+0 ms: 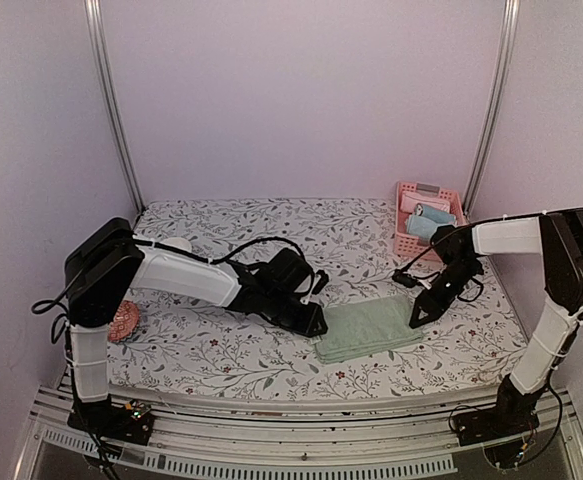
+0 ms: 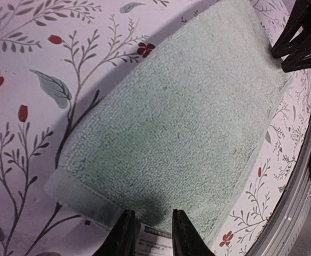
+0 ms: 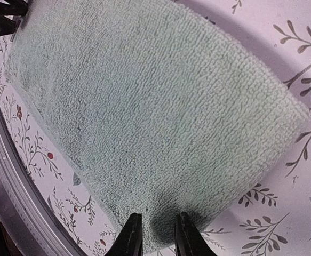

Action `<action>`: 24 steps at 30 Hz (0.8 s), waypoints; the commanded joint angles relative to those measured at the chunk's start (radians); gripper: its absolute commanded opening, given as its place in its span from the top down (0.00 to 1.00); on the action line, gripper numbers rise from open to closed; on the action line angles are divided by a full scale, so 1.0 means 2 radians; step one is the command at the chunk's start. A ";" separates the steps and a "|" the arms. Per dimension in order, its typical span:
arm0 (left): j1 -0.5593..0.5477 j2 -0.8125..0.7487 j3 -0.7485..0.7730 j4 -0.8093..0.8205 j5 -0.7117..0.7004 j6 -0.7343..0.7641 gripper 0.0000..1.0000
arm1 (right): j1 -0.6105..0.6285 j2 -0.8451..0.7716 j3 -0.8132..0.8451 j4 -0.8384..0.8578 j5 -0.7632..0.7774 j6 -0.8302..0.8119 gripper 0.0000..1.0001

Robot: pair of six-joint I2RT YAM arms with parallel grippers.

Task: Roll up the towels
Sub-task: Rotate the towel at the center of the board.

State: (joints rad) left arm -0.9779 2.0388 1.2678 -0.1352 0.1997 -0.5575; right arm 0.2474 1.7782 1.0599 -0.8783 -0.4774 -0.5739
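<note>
A pale sage-green towel (image 1: 366,328) lies folded flat on the flowered cloth near the front middle of the table. My left gripper (image 1: 316,325) is down at its left edge. In the left wrist view the fingertips (image 2: 151,216) are part open at the towel's (image 2: 182,122) hem, with a white label showing between them. My right gripper (image 1: 414,318) is at the towel's right edge. There its jaws (image 3: 156,217) pinch a puckered bit of the towel (image 3: 155,106). A light blue towel (image 1: 429,222) lies rolled inside the basket.
The pink slatted basket (image 1: 403,240) stands at the back right, just behind my right arm. A reddish round object (image 1: 123,322) lies by the left arm's base and a white object (image 1: 176,243) behind that arm. Metal rails run along the near table edge.
</note>
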 commanded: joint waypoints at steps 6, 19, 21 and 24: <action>-0.025 0.008 -0.008 0.014 0.046 0.014 0.74 | -0.003 -0.037 -0.024 -0.041 0.011 -0.039 0.79; 0.031 0.043 0.009 -0.074 -0.015 0.042 0.76 | 0.038 0.003 -0.056 -0.044 0.067 -0.059 0.80; 0.059 0.045 0.021 -0.079 -0.022 0.064 0.76 | 0.073 0.007 -0.036 -0.050 0.060 -0.055 0.80; 0.099 0.055 0.071 -0.100 -0.052 0.104 0.76 | 0.129 0.034 0.023 -0.065 0.022 -0.037 0.79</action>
State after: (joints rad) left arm -0.9100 2.0850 1.3251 -0.1959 0.2340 -0.4664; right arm 0.3771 1.7676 1.0092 -0.9718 -0.4019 -0.6704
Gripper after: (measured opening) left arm 0.239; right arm 0.205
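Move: The green towel lies between the hands, slightly askew: its middle is about 12 cm to the right of the left hand, level fore and aft, and 2 cm lower. From the right hand the towel's middle is some 10 cm to the left, about 1 cm nearer the base and 2 cm lower, with the pink basket roughly 27 cm ahead and 8 cm to the right. Both sets of fingertips are already at the towel's short ends. The right hand works back about 5 cm along the towel's right end to its near corner, first a touch raised and then over a centimetre lower, before veering a little left as its wrist turns some 15 degrees counter-clockwise, its fingertips on the towel again at the end. The left hand keeps its nearly shut fingertips at the tagged left end, easing about 3 cm back and slightly right while settling lower, then reverses and sweeps roughly 5 cm forward and some 3 cm left, taking that end of the towel farther out. ##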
